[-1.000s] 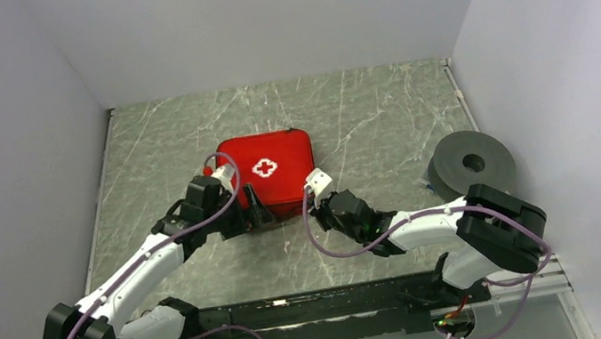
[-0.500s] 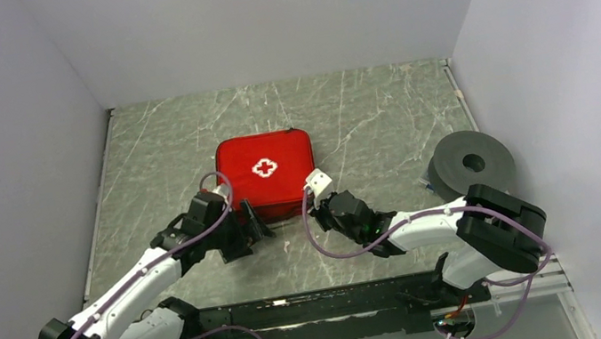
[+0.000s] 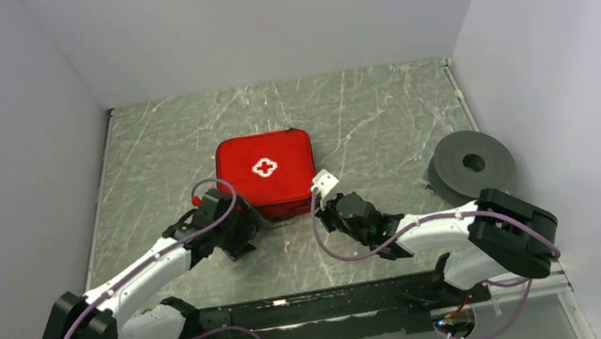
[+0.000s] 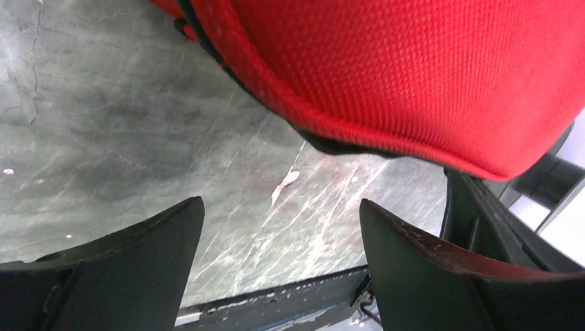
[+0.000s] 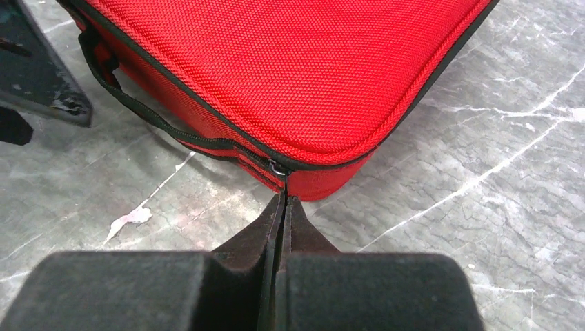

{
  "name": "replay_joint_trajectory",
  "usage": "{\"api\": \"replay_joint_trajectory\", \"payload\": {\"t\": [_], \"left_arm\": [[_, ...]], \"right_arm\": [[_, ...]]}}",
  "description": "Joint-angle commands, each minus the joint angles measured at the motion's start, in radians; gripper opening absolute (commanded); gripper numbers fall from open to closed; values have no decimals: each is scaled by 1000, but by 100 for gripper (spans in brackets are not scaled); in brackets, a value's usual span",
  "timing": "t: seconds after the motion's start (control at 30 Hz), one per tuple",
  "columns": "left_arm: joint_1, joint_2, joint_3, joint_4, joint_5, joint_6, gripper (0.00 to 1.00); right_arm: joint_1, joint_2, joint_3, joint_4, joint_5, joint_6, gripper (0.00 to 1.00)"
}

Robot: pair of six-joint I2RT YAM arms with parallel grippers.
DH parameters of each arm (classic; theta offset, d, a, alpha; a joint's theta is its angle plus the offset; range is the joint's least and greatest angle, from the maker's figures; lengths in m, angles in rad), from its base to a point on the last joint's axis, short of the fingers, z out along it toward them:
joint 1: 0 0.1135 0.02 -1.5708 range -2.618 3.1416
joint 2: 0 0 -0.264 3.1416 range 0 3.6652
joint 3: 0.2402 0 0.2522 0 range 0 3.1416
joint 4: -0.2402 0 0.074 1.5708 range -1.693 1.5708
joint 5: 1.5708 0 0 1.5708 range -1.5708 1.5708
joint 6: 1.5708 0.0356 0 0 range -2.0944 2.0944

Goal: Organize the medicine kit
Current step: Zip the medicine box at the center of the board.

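The red medicine kit lies zipped flat at mid-table, white cross up. My right gripper sits at its near right corner. In the right wrist view this gripper is shut, its tips pinching the zipper pull at the corner of the kit. My left gripper hovers open just off the kit's near left corner. The left wrist view shows bare table between the left gripper fingers, with the kit's red edge above them.
A grey round disc rests by the right wall. The kit's black strap handle hangs off its near side. One finger of the left gripper shows in the right wrist view. White walls enclose the marble table.
My left gripper has moved down by the kit's near left side, staying open. The right gripper stays shut at the corner, nudged slightly.
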Motion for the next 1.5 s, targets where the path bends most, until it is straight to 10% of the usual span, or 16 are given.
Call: {"api": "replay_joint_trajectory", "payload": {"t": [0.0, 1.0, 1.47], "left_arm": [[-25, 37, 63, 51, -120, -126, 90], [-122, 291, 185, -25, -343, -270, 87], [-109, 371, 196, 62, -310, -207, 43]], "right_arm": [[3, -55, -25, 62, 2, 3, 0], [3, -81, -64, 76, -30, 11, 0], [4, -88, -63, 39, -33, 2, 0]]}}
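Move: The medicine box's strap handle, on its near face, lies about 4 cm ahead of the open left hand, 5 cm to its right and 2 cm lower. From that hand the box's middle is some 12 cm ahead and 4 cm right, while the zipper pull at the near right corner is about 3 cm ahead and 14 cm right. The right hand already has that pull at its fingertips; from it the handle lies roughly 10 cm left and 1 cm ahead, some 3 cm lower. With its fingers wide, the left hand reaches forward about 3 cm with a small rise, turns some 10 degrees counter-clockwise, then sinks roughly 3 cm in front of the box's near face, before sliding on forward and to the right at the handle strap while the fingers close to about half. The right hand stays at the near right corner, its shut fingers keeping their pinch on the zipper pull and easing only about a centimetre up and back. ##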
